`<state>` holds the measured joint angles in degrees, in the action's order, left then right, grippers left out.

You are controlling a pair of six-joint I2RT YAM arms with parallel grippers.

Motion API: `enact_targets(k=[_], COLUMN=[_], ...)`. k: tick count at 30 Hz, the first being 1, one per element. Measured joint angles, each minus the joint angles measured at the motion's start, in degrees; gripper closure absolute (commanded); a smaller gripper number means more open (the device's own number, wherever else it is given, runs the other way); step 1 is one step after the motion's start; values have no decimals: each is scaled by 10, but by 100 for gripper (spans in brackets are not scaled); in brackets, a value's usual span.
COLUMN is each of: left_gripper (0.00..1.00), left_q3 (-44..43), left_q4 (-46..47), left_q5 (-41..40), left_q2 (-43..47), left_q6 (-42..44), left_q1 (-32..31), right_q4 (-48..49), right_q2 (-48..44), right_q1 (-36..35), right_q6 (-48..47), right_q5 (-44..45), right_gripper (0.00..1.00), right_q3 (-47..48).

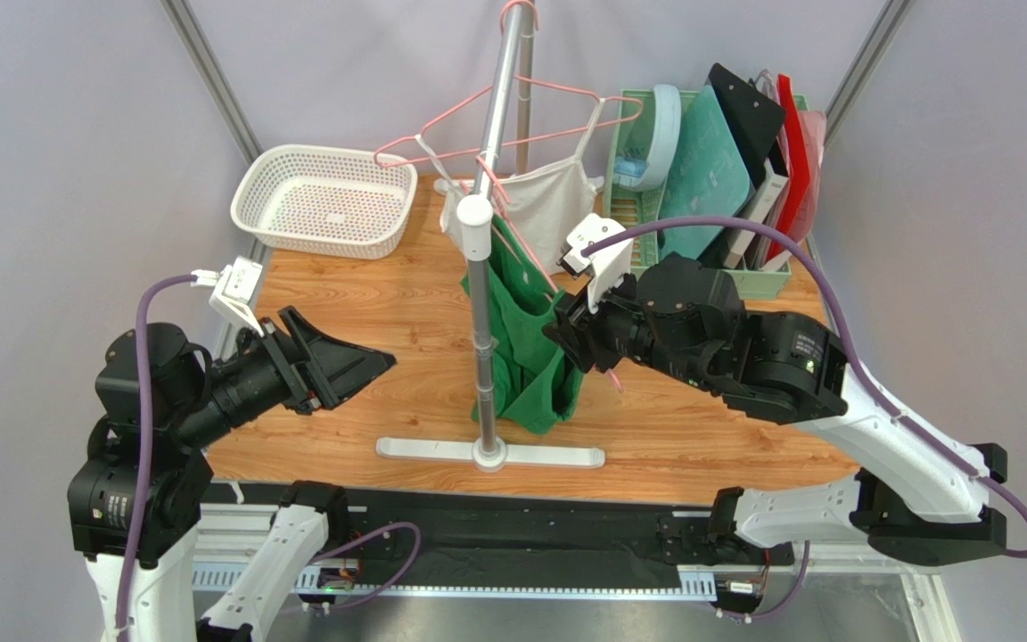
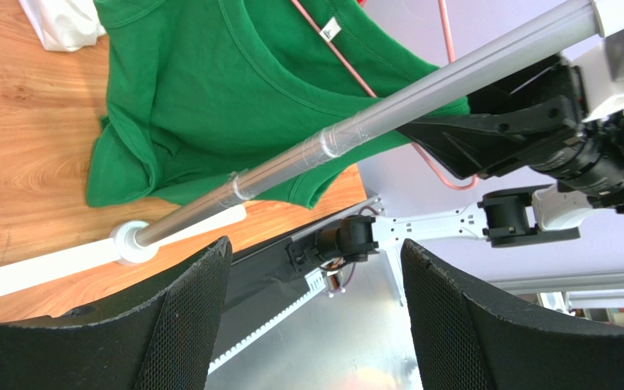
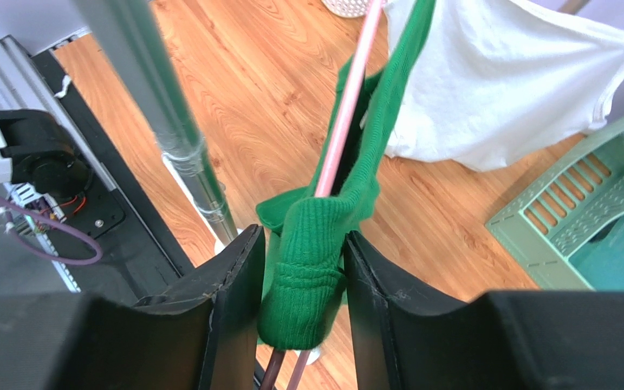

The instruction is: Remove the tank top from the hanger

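A green tank top (image 1: 519, 335) hangs on a pink hanger (image 3: 341, 130) from the grey stand pole (image 1: 486, 308). My right gripper (image 3: 301, 244) is shut on the top's ribbed green shoulder strap (image 3: 315, 252), with the hanger's pink wire running through the same gap. In the top view that gripper (image 1: 570, 337) sits at the garment's right edge. Left of the pole, my left gripper (image 1: 378, 361) is open, apart from the cloth, with nothing between its fingers (image 2: 189, 317). From the left wrist view the green tank top (image 2: 209, 89) is spread behind the pole (image 2: 372, 122).
A white tank top (image 1: 546, 201) hangs on a second pink hanger (image 1: 532, 94) higher on the pole. The stand's white base (image 1: 492, 452) lies near the front edge. A white basket (image 1: 271, 174) is at the back left, and a green rack (image 1: 747, 281) of boards at the back right.
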<state>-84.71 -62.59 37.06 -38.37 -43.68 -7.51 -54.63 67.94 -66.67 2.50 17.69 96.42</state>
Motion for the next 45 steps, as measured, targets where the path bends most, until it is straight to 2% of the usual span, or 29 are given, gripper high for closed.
enact_targets(k=[9,28,38,45], left_gripper=[19,21,21,25], left_q3=[-1,-2,-2,-34], left_q4=[-16,-31,-33,-46], left_q5=[0,0,-9,-66], left_q2=[-13,-19,-14,-24], left_q6=[18,34,33,43], left_q1=[0,0,0,0], right_q4=[-28,-29,-27,26], right_q2=[36,103,146,154], right_q1=[5,54,101,172], right_q6=[-36,-43,-34,15], right_q5=[-81,-155,-279,-393], right_gripper=[100,100,100,100], right_q3=[98,194,217,175])
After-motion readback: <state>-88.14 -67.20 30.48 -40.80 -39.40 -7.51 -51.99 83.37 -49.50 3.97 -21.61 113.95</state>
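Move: My right fingers already pinch the tank top's bunched right shoulder strap around the hanger. From that hand the hanger's hook, at the rail, is about 12 cm ahead, 9 cm left and 10 cm up. The rack's white post cap is some 7 cm ahead, 10 cm left and 9 cm up. The white bag hangs about 20 cm ahead, 6 cm left and a little lower. From my left hand the hook is roughly 16 cm ahead, 13 cm right and 8 cm up. Keeping the strap and hanger pinched together, I lift my right hand about 6 cm while easing back slightly, and carry it left towards the post cap. I then sink a couple of centimetres and push forward, ending some 7 cm left of my start and turned about 20 degrees counter-clockwise, with the wrist rolling and tipping down late on. ##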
